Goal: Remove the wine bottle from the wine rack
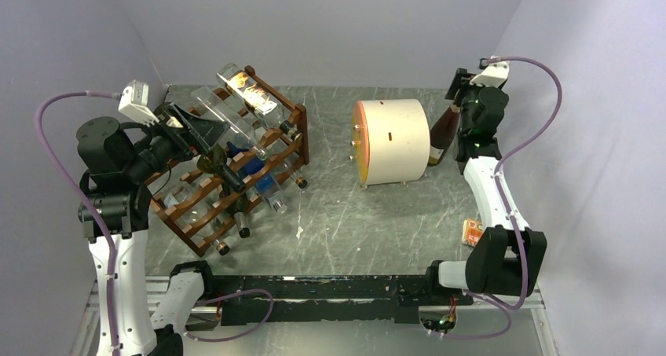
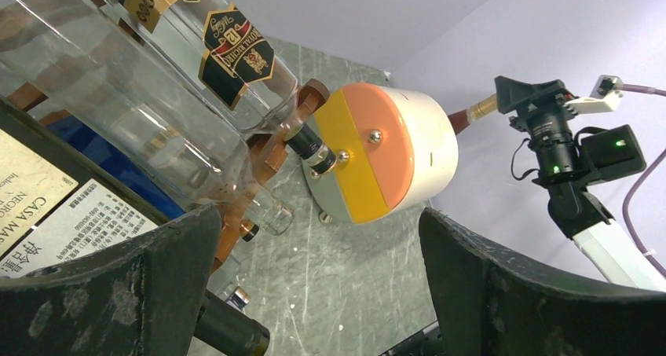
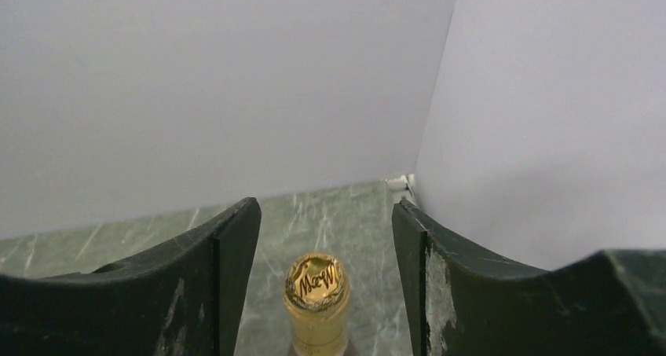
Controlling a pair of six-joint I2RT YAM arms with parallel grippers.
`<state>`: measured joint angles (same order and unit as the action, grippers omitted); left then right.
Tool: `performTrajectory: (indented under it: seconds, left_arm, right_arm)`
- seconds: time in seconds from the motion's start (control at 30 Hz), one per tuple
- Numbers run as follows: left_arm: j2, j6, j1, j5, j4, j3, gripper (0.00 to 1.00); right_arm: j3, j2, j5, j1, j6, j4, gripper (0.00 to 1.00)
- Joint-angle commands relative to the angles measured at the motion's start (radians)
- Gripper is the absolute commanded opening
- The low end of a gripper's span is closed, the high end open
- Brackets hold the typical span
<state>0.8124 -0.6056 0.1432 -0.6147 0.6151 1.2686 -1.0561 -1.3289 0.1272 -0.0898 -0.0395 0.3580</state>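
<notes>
The reddish-brown wine rack [image 1: 196, 222] stands at the left, loaded with several lying bottles: clear ones [image 1: 250, 93], a blue one and a dark one [image 1: 224, 171]. My left gripper [image 1: 192, 132] is open at the rack's top, nothing between its fingers [image 2: 318, 214]; the dark bottle's neck [image 2: 228, 328] passes under the left finger. A brown wine bottle [image 1: 444, 134] stands upright on the table at the back right, off the rack. My right gripper [image 1: 461, 97] is open around its gold foil top [image 3: 316, 285], not touching it.
A cream drum [image 1: 397, 140] with an orange-yellow face lies between rack and brown bottle. A small orange packet [image 1: 472, 232] lies by the right arm. Grey walls close in at the back and both sides. A black rail [image 1: 330, 289] runs along the near edge.
</notes>
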Motion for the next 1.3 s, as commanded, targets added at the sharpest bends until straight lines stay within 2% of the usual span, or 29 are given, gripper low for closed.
performTrajectory:
  seconds: [0.0, 0.1, 0.17, 0.2, 0.33, 0.43, 0.5, 0.57, 0.67, 0.77, 0.9, 1.07, 1.27]
  left_arm:
    - [-0.010, 0.018, 0.002, -0.009, 0.002, -0.008, 0.99]
    - [-0.009, 0.052, 0.002, 0.025, 0.039, 0.001, 0.99]
    - [-0.010, 0.084, 0.002, 0.075, 0.073, 0.007, 0.99]
    - [-0.011, 0.101, 0.002, 0.100, 0.091, 0.011, 0.99]
    - [-0.016, 0.157, 0.002, 0.211, 0.167, 0.035, 0.99]
    - [-0.022, 0.185, 0.002, 0.292, 0.203, 0.057, 0.99]
    - [-0.023, 0.200, 0.001, 0.353, 0.228, 0.079, 0.99]
    - [-0.019, 0.207, 0.001, 0.423, 0.248, 0.090, 0.99]
    - [0.011, 0.213, 0.001, 0.509, 0.288, 0.109, 0.99]
    - [0.063, 0.208, 0.001, 0.572, 0.334, 0.136, 0.99]
    - [0.100, 0.190, 0.001, 0.585, 0.313, 0.129, 0.99]
    - [0.181, 0.158, 0.000, 0.541, 0.301, 0.142, 0.99]
    - [0.250, 0.116, 0.001, 0.520, 0.250, 0.107, 0.99]
  right_arm:
    - [-0.039, 0.037, 0.017, -0.007, -0.008, 0.030, 0.68]
    - [-0.073, 0.070, 0.013, -0.007, -0.016, -0.024, 0.78]
    - [-0.101, 0.099, 0.007, -0.008, -0.022, -0.063, 0.97]
    - [-0.116, 0.112, 0.003, -0.007, -0.023, -0.081, 0.99]
    - [-0.190, 0.145, 0.025, 0.025, -0.017, -0.158, 1.00]
    - [-0.202, 0.171, 0.040, 0.106, -0.093, -0.154, 1.00]
    - [-0.171, 0.198, 0.014, 0.163, -0.184, -0.106, 1.00]
    - [-0.124, 0.239, -0.075, 0.194, -0.235, -0.052, 1.00]
    - [0.008, 0.323, -0.229, 0.231, -0.213, 0.104, 1.00]
    - [0.094, 0.395, -0.258, 0.286, -0.130, 0.170, 1.00]
    - [0.084, 0.410, -0.173, 0.356, -0.141, 0.069, 1.00]
    - [0.142, 0.471, -0.019, 0.429, -0.180, 0.045, 1.00]
    - [0.166, 0.537, 0.122, 0.434, -0.020, -0.078, 1.00]
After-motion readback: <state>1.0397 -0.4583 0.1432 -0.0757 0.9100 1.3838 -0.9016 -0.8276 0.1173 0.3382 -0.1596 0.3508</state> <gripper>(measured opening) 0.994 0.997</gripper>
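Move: The wine bottle, lying slanted across the top of the rack, has its middle about 5 cm ahead of the left hand, 7 cm to its left and 13 cm below; at that same height, the clear bottle lies some 11 cm ahead and level sideways, the whisky bottle 17 cm ahead and 8 cm right. From the right hand, the wine bottle is about 65 cm left, 15 cm back and 7 cm lower; the standing brown bottle is directly below, its middle 18 cm down, and the drum 15 cm left, 2 cm back and 20 cm down. With its fingers kept wide open, the left hand swings about 10 cm left and sinks towards the wine bottle's label, reaching forward only at the end while it turns counter-clockwise and tips its fingertips down, to hang close over the body without a clear touch. The right hand, already off the brown bottle, opens fully and climbs away backwards, then sweeps some 15 cm left towards the drum, sinking a little, fingertips tilting up and turning counter-clockwise. ##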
